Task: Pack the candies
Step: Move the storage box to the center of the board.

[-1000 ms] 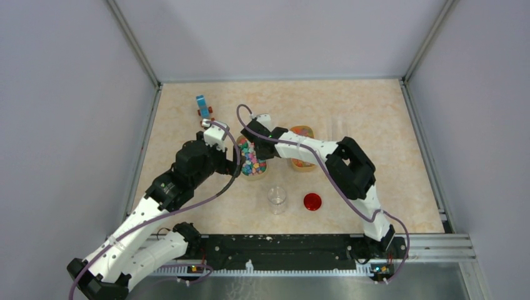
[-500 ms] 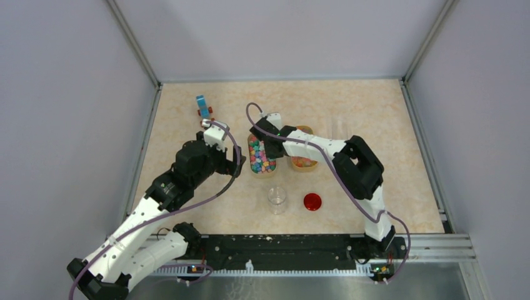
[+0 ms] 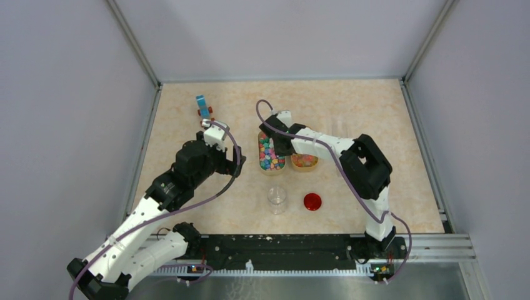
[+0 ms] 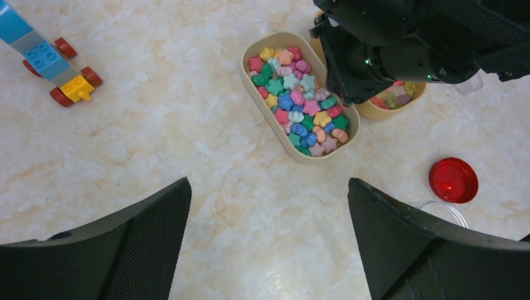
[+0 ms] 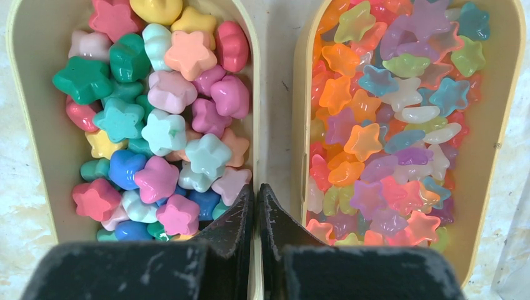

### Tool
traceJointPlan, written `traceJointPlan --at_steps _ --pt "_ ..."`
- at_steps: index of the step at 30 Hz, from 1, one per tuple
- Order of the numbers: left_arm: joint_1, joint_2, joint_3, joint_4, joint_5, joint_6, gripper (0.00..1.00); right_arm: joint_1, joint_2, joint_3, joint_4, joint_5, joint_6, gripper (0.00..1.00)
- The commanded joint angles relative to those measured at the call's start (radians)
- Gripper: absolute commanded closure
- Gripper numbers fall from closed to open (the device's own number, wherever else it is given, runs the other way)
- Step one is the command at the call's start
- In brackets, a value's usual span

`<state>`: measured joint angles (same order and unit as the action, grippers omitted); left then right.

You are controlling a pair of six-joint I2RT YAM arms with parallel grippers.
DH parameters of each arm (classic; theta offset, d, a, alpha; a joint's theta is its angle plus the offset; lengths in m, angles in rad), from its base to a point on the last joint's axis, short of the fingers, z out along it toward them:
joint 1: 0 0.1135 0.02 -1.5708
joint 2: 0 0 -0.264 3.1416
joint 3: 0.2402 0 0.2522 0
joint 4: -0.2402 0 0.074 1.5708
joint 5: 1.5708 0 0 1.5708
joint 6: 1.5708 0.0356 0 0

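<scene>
Opaque star-shaped candies (image 5: 156, 112) fill a cream oval tray (image 5: 19, 94). Beside it, a second cream tray (image 5: 509, 94) holds translucent candies (image 5: 400, 112). My right gripper (image 5: 254, 200) is shut on the first tray's right wall, one finger inside among the candies and one in the gap between the trays. From above, that gripper (image 3: 279, 147) sits between the two trays (image 3: 260, 136). My left gripper (image 4: 269, 187) hangs open over bare table, well short of the opaque candies (image 4: 297, 103), with nothing between its fingers.
A clear jar (image 3: 277, 199) and a round red lid (image 3: 312, 201) stand in front of the trays. A blue-and-orange toy block vehicle (image 3: 203, 107) lies at the back left. Grey walls enclose the table.
My right gripper has dragged the tray of opaque candies to the right, up beside the tray of translucent ones. The left arm has not moved.
</scene>
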<state>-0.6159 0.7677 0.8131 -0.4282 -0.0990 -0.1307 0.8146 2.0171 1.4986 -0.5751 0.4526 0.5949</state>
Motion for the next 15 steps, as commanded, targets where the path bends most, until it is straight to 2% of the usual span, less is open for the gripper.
traceJointPlan --at_steps 1,6,12,15 --pt "-0.001 -0.006 0.005 0.017 -0.01 -0.006 0.01 -0.006 -0.093 -0.001 0.042 0.014 0.003 0.95" --pt "0.0 -0.002 0.006 0.017 -0.008 -0.005 0.01 -0.006 -0.138 0.002 0.044 0.008 0.0 0.78" --pt "-0.001 -0.003 0.006 0.018 -0.001 -0.003 0.01 -0.005 -0.21 0.019 0.003 0.017 -0.011 0.69" --pt "0.0 -0.006 0.005 0.017 0.001 -0.003 0.01 -0.005 -0.275 -0.003 -0.009 0.03 -0.018 0.6"
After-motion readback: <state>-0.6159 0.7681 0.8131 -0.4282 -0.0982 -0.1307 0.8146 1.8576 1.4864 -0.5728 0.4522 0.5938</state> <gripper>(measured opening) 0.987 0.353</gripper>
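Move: The storage box of opaque candies is in the right hand's shut fingers by its right wall; its middle lies about 5 cm to the left, 1 cm ahead and 2 cm below. The box of clear gummy candies stands about 8 cm to the right, 1 cm ahead; the glass jar is some 19 cm back and 3 cm left, the red bowl 18 cm back and 10 cm right. From the idle left hand the opaque-candy box lies about 12 cm ahead, 11 cm right and 20 cm lower. The right hand, its fingers shut on the right wall of the opaque-candy box, opens them to about a third and lets that wall go. Beginning gently and then quickening, it lifts straight up about 6.5 cm, away from the rim and above the narrow gap between the two boxes, the wrist tilting only some 5 to 10 degrees so the fingertips swing slightly forward. ##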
